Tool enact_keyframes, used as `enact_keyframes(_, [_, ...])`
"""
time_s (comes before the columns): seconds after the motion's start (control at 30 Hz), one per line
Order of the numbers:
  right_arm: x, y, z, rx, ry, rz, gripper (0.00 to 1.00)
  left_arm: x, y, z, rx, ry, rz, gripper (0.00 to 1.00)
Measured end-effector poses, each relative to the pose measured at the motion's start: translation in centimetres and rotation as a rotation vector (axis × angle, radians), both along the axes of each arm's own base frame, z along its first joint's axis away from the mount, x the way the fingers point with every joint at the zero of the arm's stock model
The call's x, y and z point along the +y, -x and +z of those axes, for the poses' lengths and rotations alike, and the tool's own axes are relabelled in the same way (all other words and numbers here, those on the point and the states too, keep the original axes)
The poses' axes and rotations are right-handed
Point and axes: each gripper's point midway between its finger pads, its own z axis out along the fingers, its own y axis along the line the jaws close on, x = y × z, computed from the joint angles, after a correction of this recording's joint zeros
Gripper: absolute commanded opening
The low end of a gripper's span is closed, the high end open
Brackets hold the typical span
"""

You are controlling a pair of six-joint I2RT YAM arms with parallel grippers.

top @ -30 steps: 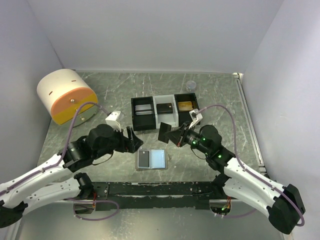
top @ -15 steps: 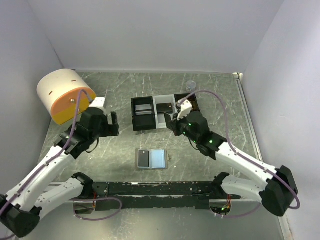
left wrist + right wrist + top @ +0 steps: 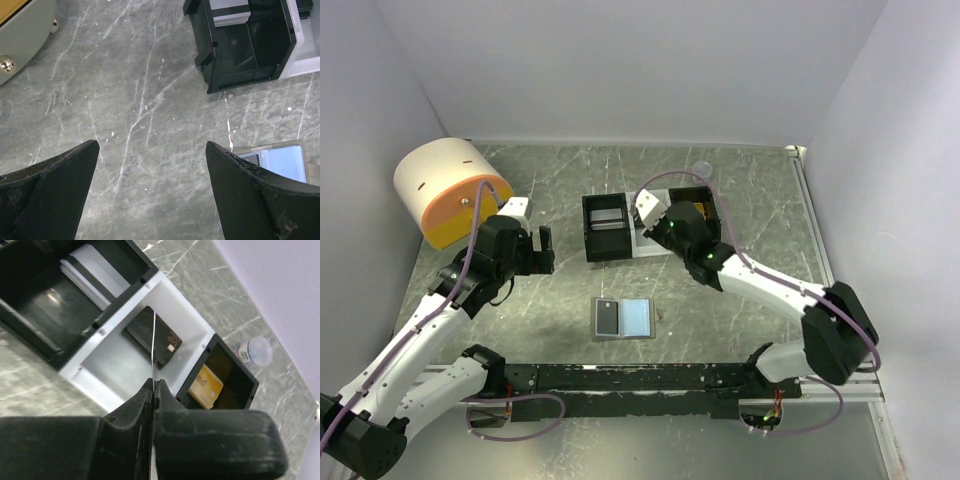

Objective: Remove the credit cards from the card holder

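The card holder (image 3: 624, 318) lies open on the table, with a dark card (image 3: 607, 317) on its left leaf and pale blue lining on the right. Its corner shows in the left wrist view (image 3: 282, 160). My right gripper (image 3: 658, 230) hangs over the tray's white middle compartment, shut on a thin card (image 3: 154, 340) seen edge-on; its jaws (image 3: 155, 382) are pressed together on it. Below it a black card (image 3: 165, 340) lies in that compartment. My left gripper (image 3: 545, 250) is open and empty over bare table, left of the tray (image 3: 151, 145).
The three-compartment tray (image 3: 586, 228) holds a yellow card (image 3: 205, 385) in its right black bin and a grey card (image 3: 230, 12) in its left one. A white and orange drum (image 3: 450, 190) stands at the far left. A small clear lidded cup (image 3: 701, 170) sits behind the tray.
My left arm has drawn back to the left, away from the card holder, with its jaws wider. My right gripper has carried the card from beside the holder up over the tray.
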Motion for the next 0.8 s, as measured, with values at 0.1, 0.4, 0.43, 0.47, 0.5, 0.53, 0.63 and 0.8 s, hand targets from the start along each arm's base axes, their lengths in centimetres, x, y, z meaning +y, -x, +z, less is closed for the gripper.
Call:
enact_keyframes(0.1, [-0.7,-2.7,-1.2,0.01,0.042,0.031,0.0,0.1,0.0,0.1,-0.004,-0.002,0.005,1.0])
enact_keyframes(0.4, [2.0,-7.7,-2.8,0.012,0.133,0.173,0.0,0.2,-0.1,0.2,-0.01,-0.006,0.007,1.0])
enact_keyframes(0.43, [2.2,-8.0,-3.1,0.011,0.145,0.181,0.0,0.2,-0.1,0.2,-0.012,-0.006,0.007,1.0])
enact_keyframes(0.47, [2.4,-8.2,-3.4,0.013,0.158,0.187,0.0,0.2,-0.1,0.2,-0.013,-0.007,0.006,1.0])
enact_keyframes(0.5, [2.4,-8.4,-3.8,0.016,0.173,0.19,0.0,0.2,-0.1,0.3,-0.015,-0.007,0.005,1.0])
enact_keyframes(0.53, [2.4,-8.6,-4.2,0.019,0.188,0.192,0.0,0.2,-0.1,0.3,-0.017,-0.006,0.005,1.0])
enact_keyframes(0.63, [2.1,-8.9,-5.6,0.034,0.235,0.189,0.0,0.3,0.0,0.5,-0.024,-0.006,0.003,0.99])
enact_keyframes(0.8, [1.5,-9.4,-6.7,0.036,0.295,0.18,0.0,0.3,0.0,0.6,-0.027,-0.005,0.002,0.98])
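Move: The right hand, holding a dark card, is going for the black cards in the white tray, about 11 cm ahead, 3 cm to its left and 15 cm below. Level with those cards, the silver cards lie some 10 cm to their left and the yellow card some 11 cm to their right; the clear jar stands 12 cm beyond and 14 cm right of them. From the left hand the black cards lie about 19 cm ahead, 24 cm right and 16 cm below. The right hand, fingers still shut on the dark card, carries it forward about 9 cm and down some 7 cm towards the black cards in the white tray, fast and mostly forward at first, then slowing into a mainly downward approach. On the way the wrist rolls its left side down some 15 degrees and swings about 10 degrees counter-clockwise, bringing the held card's leading end over the black cards; whether it touches them can't be seen. ##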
